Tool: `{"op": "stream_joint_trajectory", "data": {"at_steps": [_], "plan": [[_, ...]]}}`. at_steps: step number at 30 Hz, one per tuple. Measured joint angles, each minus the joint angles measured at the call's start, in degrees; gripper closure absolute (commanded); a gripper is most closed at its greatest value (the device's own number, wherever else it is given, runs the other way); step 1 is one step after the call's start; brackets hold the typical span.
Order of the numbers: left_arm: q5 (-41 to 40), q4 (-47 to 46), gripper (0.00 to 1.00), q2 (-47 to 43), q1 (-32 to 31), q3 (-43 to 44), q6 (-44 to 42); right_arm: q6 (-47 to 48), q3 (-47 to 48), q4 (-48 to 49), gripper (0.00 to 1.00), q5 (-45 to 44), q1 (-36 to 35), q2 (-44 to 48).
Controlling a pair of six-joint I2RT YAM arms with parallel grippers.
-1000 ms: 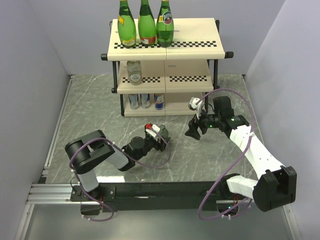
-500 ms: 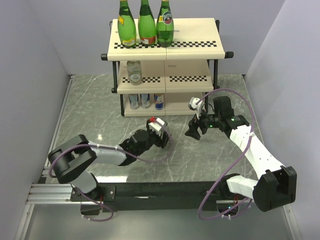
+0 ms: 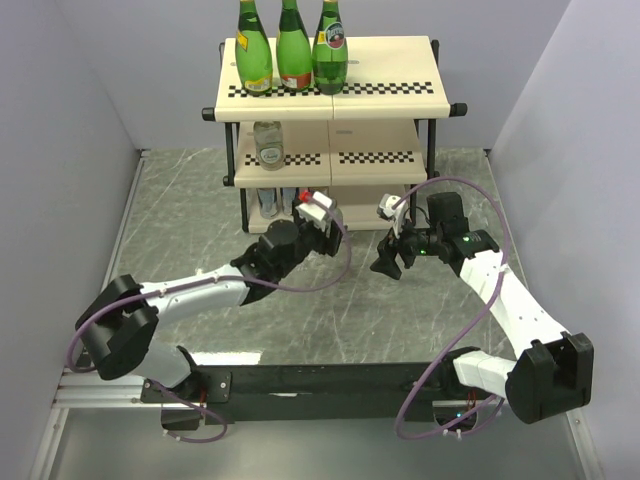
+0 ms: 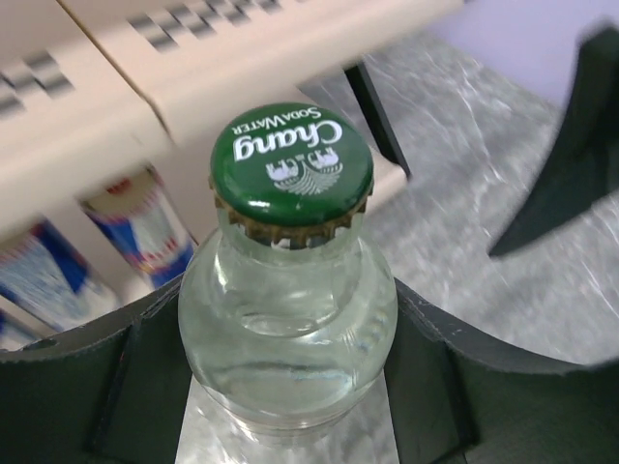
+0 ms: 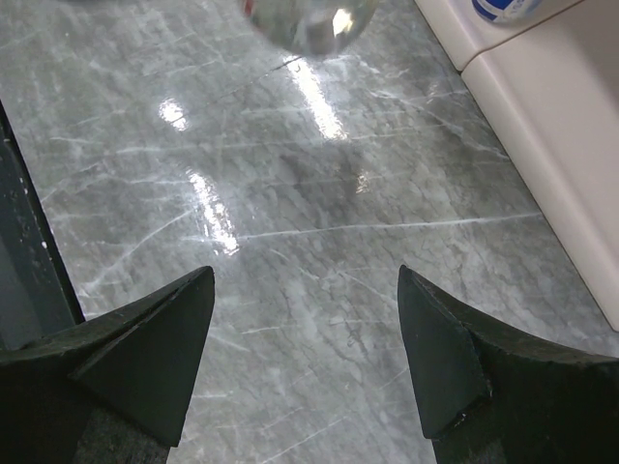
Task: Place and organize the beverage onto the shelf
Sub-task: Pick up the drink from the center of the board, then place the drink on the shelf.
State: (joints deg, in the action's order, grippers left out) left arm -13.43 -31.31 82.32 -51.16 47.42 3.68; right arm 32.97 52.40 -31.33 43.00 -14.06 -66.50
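Observation:
A clear glass soda-water bottle point(image 4: 290, 319) with a green cap point(image 4: 292, 159) stands upright between the black fingers of my left gripper point(image 4: 290, 387), which is shut on its shoulder. In the top view that left gripper point(image 3: 320, 222) hangs just in front of the shelf point(image 3: 380, 70), near its bottom tier. The bottle's base point(image 5: 305, 19) shows at the upper edge of the right wrist view. My right gripper point(image 3: 388, 262) is open over bare table, right of the bottle, with nothing between its fingers point(image 5: 155, 348).
Three green bottles point(image 3: 291, 50) stand on the shelf's top board at the left. One clear bottle point(image 3: 268, 145) is on the middle tier. Three cans point(image 3: 290, 200) sit on the bottom tier, left of centre. Grey walls close both sides.
My left arm has stretched forward and carried the bottle from mid-table up to the front of the shelf. The right arm has not moved.

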Motion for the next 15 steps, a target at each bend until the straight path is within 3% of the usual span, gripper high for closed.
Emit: {"op": "stream_joint_trajectory", "data": {"at_steps": [15], "plan": [[0.04, 7.69, 1.0, 2.73, 5.84, 18.21, -1.09, 0.07, 0.02, -0.02, 0.18, 0.2, 0.61, 0.76]]}}
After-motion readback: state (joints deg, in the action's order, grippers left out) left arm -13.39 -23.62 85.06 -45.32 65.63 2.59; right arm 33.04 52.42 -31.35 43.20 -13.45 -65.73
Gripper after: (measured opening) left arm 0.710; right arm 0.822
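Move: The left hand already holds the soda water bottle off the table; the free middle-shelf spot beside the clear bottle lies about 12 cm ahead, 6 cm left and 10 cm up. The clear bottle is some 12 cm ahead, 13 cm left and 9 cm up; the nearest can, on the bottom shelf, about 9 cm ahead, 3 cm left and 11 cm down. From the right hand the spot is roughly 22 cm ahead, 17 cm left and 15 cm up. The left hand, still gripping the bottle, climbs about 10 cm and some 6 cm forward towards the middle shelf. ##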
